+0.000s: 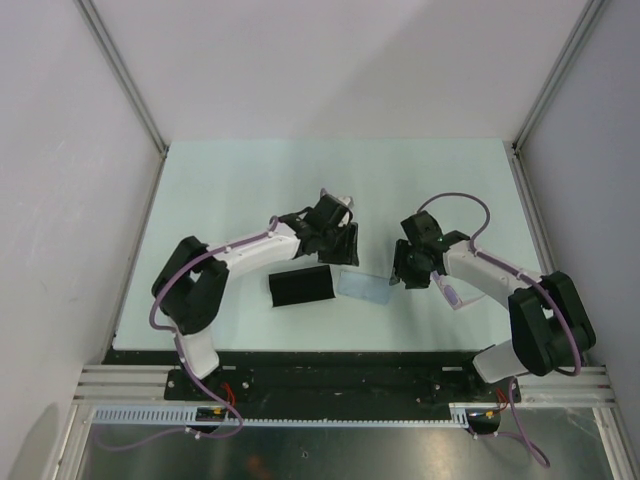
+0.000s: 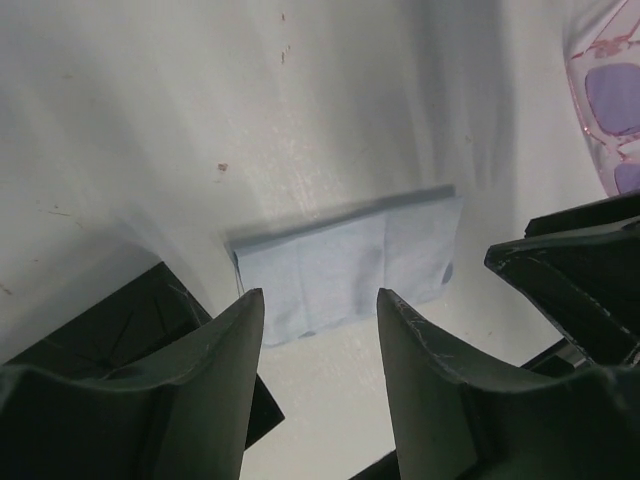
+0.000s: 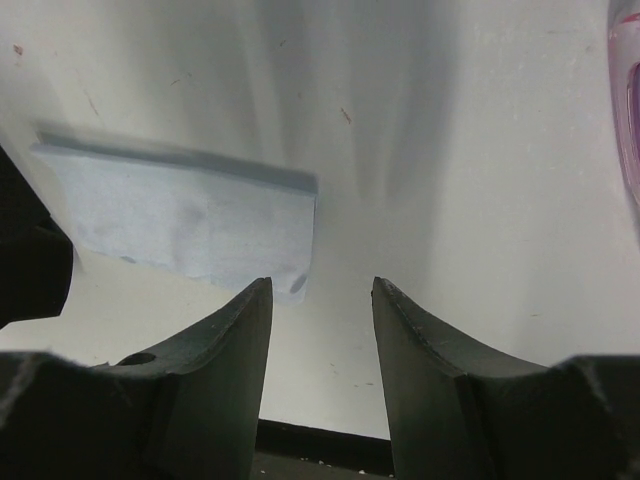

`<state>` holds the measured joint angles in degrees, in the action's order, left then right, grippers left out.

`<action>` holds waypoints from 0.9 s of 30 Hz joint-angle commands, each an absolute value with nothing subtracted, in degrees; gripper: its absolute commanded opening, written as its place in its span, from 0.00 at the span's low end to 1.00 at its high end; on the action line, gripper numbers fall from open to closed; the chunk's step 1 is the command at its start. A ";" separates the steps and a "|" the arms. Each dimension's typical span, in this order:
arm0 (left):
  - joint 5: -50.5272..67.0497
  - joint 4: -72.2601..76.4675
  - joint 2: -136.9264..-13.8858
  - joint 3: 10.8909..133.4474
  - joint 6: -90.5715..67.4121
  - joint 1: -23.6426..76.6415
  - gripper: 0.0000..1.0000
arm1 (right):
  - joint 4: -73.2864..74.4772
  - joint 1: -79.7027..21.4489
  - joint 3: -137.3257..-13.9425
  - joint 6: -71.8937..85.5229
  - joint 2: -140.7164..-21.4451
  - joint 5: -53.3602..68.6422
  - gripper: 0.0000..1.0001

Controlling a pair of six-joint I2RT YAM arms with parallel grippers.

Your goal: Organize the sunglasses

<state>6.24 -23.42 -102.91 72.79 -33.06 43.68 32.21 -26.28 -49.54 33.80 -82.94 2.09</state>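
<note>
The sunglasses (image 1: 452,294), pale pink frame with purple lenses, lie on the table under my right forearm. They show at the top right edge of the left wrist view (image 2: 608,106) and as a sliver at the right edge of the right wrist view (image 3: 628,110). My left gripper (image 1: 340,246) hovers just behind the folded pale blue cloth (image 1: 362,287); its jaws (image 2: 320,300) stand open and empty. My right gripper (image 1: 405,270) hangs at the cloth's right end, also open (image 3: 320,290) with nothing between the fingers.
A black oblong case (image 1: 300,286) lies left of the cloth, its corner visible in the left wrist view (image 2: 110,335). The cloth (image 2: 350,262) (image 3: 180,215) lies flat. White walls enclose the table on three sides.
</note>
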 commanded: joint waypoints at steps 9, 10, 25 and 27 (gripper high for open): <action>1.07 -22.15 -103.97 67.94 -39.11 45.79 0.54 | 31.38 -26.46 -49.57 37.79 -85.08 0.26 0.49; 0.79 -22.24 -104.24 67.68 -39.29 45.88 0.55 | 31.38 -26.46 -49.57 37.88 -85.25 0.26 0.49; -3.07 -24.51 -107.58 68.03 -40.25 45.97 0.52 | 29.18 -26.63 -48.25 39.55 -86.40 0.88 0.49; -6.40 -26.01 -107.84 68.46 -40.34 45.97 0.52 | 29.01 -26.63 -48.25 39.55 -86.57 0.97 0.48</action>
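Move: The folded blue-grey cloth lies below and between the grippers. Its middle is about 6 cm to the right of the left gripper, roughly 1 cm back and 8 cm down; the black case sits some 8 cm to that gripper's left and 2 cm back. From the right gripper the cloth's middle is around 8 cm left, 2 cm ahead and 5 cm below, with the sunglasses about 12 cm right and 3 cm ahead. Bring the left gripper down about 5 cm towards the left end of the cloth, easing back 1 to 2 cm early in the descent, with only a slight counter-clockwise turn. Keep its fingers about half open. Lower the right gripper slowly by some 2 cm beside the cloth's right end, fingers open too, and don't grip anything with either hand. ##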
